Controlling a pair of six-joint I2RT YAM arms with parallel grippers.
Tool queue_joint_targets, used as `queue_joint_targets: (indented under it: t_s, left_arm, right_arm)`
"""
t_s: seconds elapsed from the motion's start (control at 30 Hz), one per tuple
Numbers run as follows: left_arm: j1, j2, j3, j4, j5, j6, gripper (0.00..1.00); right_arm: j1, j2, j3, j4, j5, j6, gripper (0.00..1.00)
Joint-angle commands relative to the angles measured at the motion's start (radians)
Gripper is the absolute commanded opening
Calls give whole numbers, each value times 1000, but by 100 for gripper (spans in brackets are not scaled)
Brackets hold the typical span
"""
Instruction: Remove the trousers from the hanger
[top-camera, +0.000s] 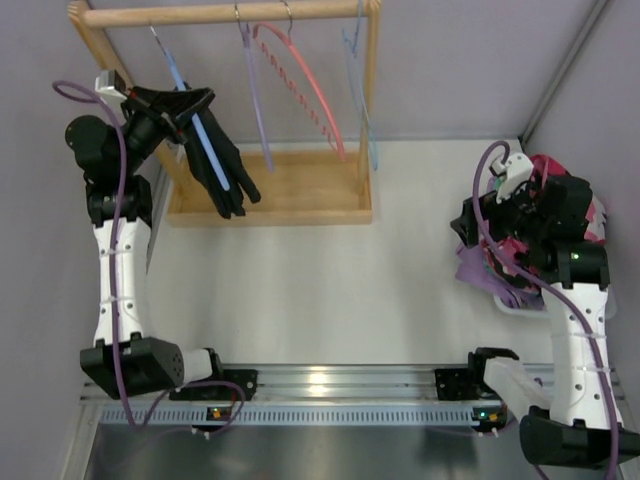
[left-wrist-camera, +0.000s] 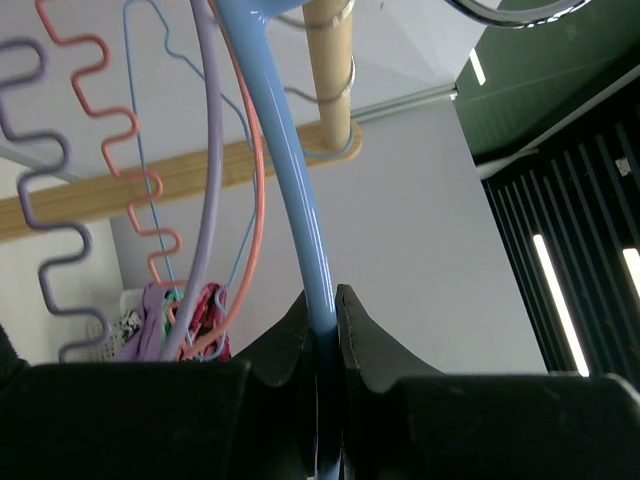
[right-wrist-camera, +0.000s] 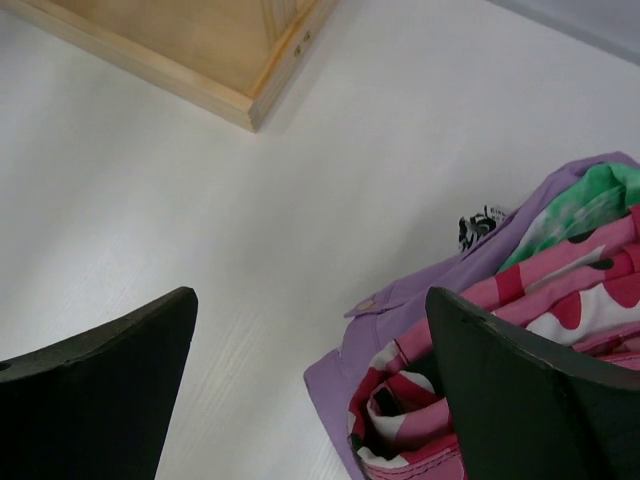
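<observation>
The light blue hanger (top-camera: 208, 140) hangs by its metal hook from the wooden rod (top-camera: 230, 13) at the rack's left end. The black trousers (top-camera: 228, 170) hang limp over its arm, above the rack's base. My left gripper (top-camera: 185, 105) is shut on the hanger's thick blue arm just above the trousers. The left wrist view shows the arm (left-wrist-camera: 290, 180) pinched between the jaws of this gripper (left-wrist-camera: 322, 305); the trousers are hidden there. My right gripper (top-camera: 478, 232) is open and empty at the far right, by the clothes heap (top-camera: 520, 270), well above the table in the right wrist view (right-wrist-camera: 310, 330).
On the rod also hang a purple hanger (top-camera: 255, 100), a red wavy hanger (top-camera: 310, 95) and a thin pale blue hanger (top-camera: 358, 80). The rack's wooden base (top-camera: 300, 190) lies below them. The heap of pink and purple clothes (right-wrist-camera: 520, 300) lies under my right fingers.
</observation>
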Motion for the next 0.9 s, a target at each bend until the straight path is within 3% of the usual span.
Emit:
queue_joint_targets:
  t_s: [0.0,0.13,0.27,0.47,0.67,0.77,0.87]
  left_arm:
    - [-3,-176,-63,221,10,6,0]
    - [-3,-272,-154,251,4,-9,0]
    - [-3,-345,-214,261,6,-26,0]
    - [-3,-447,-281,261,10,-20,0]
    - [-3,-497,-266,245,2,-29,0]
    - [-3,-506,-257,214,10,-32,0]
    - [-3,-510,-261,199,15,-38,0]
  right_arm:
    - [21,30,99,65,-82,-29,99]
    - [76,74,184,66,-70,-29,99]
    - [211,52,163,170,-26,-26,99]
    - [420,-5,49,469,-35,-1,99]
    - [711,26,-35,727,146,14,99]
    - [842,40,-110,891,164,13,99]
    - [1010,107,-144,1022,303,-50,99]
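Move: The left hand already grips the blue hanger. Its hook, which looks just free of the rail, is about 15 cm ahead, 8 cm left and 10 cm above; the black trousers hang some 15 cm below, 5 cm back and 6 cm right. The purple hanger is roughly 10 cm ahead and 10 cm right, level. From the open right hand the trousers lie about 50 cm left, 12 cm ahead and 8 cm higher; the clothes basket some 12 cm right, 8 cm ahead, 20 cm down. Back towards the robot, about 15 cm and slowing, the left hand draws the pinched blue hanger away from the rail, keeping its hold and tipping slightly up. The right hand meanwhile leaves the basket side, first rising, then sweeping left towards the trousers, some 24 cm left, 10 cm higher and slightly back, fingers still wide open as the wrist turns counter-clockwise and tips up. ##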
